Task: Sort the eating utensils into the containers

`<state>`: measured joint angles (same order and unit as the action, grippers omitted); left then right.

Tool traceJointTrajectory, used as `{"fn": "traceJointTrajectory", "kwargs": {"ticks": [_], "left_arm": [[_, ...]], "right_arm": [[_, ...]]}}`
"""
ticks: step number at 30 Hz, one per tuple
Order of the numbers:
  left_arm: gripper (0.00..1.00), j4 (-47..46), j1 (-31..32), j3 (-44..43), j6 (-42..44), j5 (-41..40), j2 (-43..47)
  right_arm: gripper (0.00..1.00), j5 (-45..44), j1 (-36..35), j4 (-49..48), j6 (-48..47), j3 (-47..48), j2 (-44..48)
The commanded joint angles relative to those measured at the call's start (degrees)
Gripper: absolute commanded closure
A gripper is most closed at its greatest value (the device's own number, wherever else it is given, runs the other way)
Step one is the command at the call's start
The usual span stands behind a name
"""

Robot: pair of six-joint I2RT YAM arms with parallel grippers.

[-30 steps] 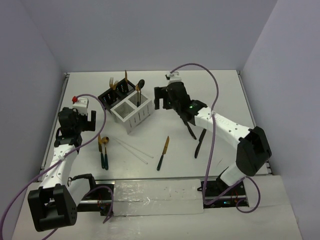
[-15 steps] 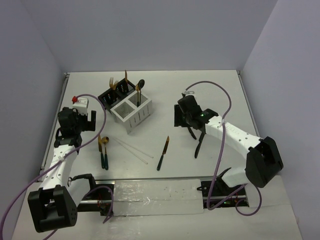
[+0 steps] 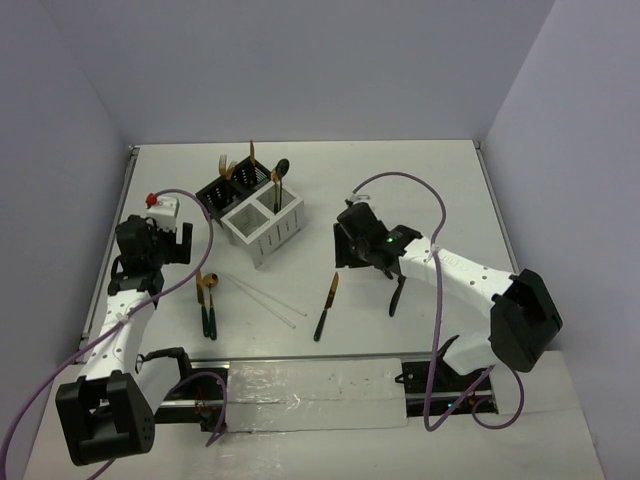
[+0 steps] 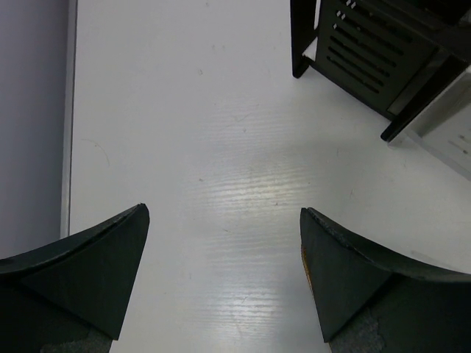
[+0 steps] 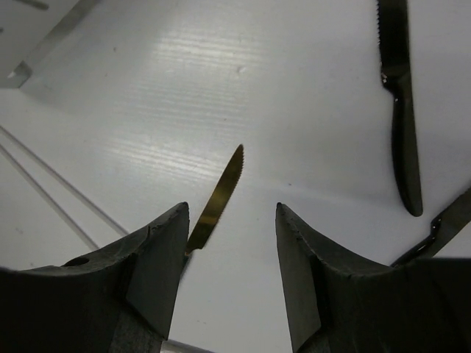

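Note:
A gold-bladed knife [image 3: 327, 297] with a dark handle lies on the table; in the right wrist view its blade [image 5: 219, 195] shows just beside the left finger [image 5: 158, 265]. My right gripper [image 3: 342, 258] [image 5: 232, 209] hovers over it, open, with nothing between the jaws. Two black utensils [image 5: 402, 110] [image 5: 444, 226] lie to its right. White chopsticks [image 3: 266, 297] and two gold-headed, green-handled utensils [image 3: 206, 302] lie near the left arm. The black container [image 3: 234, 190] [image 4: 375, 51] holds several upright utensils; the white container [image 3: 266, 226] stands beside it. My left gripper [image 3: 150, 250] [image 4: 222, 213] is open over bare table.
Purple cables loop over both arms. The grey walls close in the table on the left, back and right. A taped strip [image 3: 310, 385] runs along the near edge between the arm bases.
The right arm has swung from beside the containers down and toward the near edge to above the gold knife, and its jaws have narrowed. The left arm has not moved.

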<state>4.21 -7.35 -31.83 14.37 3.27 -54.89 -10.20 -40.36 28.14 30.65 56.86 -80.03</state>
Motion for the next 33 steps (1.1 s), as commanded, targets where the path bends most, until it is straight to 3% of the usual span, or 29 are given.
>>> {"fn": "traceJointTrajectory", "kwargs": {"ticks": [1, 6, 9, 13, 15, 24, 33], "left_arm": [[0.08, 5.0, -0.5, -2.3, 3.2, 3.1, 0.1], [0.16, 36.0, -0.4, -14.4, 13.7, 18.2, -1.1], [0.15, 43.1, 1.5, -16.9, 18.0, 19.8, -2.2], [0.16, 43.3, 8.7, -15.7, 16.6, 9.8, -6.1], [0.16, 42.8, 12.4, -14.0, 16.0, 9.0, -7.6], [0.18, 37.5, 16.1, -11.2, 13.0, 4.7, -16.3], [0.39, 34.0, 18.2, -10.9, 10.9, 3.9, -23.1]], "right_arm": [[0.42, -3.2, -3.0, 1.0, 1.9, 2.0, -0.7], [0.41, -5.9, -4.2, 0.9, 1.9, 1.4, -0.8], [0.42, -5.4, -4.1, -0.7, 1.5, 0.5, -0.8], [0.41, -5.0, -4.2, -1.2, 1.0, 0.4, -1.1], [0.42, -5.7, -4.3, -1.4, 1.0, 0.0, -0.7], [0.42, -7.3, -4.3, -2.0, 1.2, -2.6, 2.1], [0.41, -8.2, -4.3, -1.5, 0.9, -1.8, 1.4]]}}
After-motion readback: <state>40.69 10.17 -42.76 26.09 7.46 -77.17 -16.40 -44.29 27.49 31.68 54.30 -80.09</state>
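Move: The gold spoon's middle lies about 12 cm back and 12 cm to the right of the left hand, some 14 cm lower. The gold knife stands just left of the spoon, about 10 cm right of the hand and 11 back; the chopsticks lie 25 cm right and 7 back. The white container is 25 cm right and 11 ahead. From the right hand, the spoon is about 31 cm left, 7 back and 11 below. Towards the gold spoon, touching nothing yet, the left hand sweeps back and right about 10 cm each way, nearly level at first, then sinks some 11 cm over the spoon's neck and the knife. The wrist tips about 45 degrees to point steeply down and swings some 30 degrees clockwise, while the wide-open fingers narrow to a bit over half open. ##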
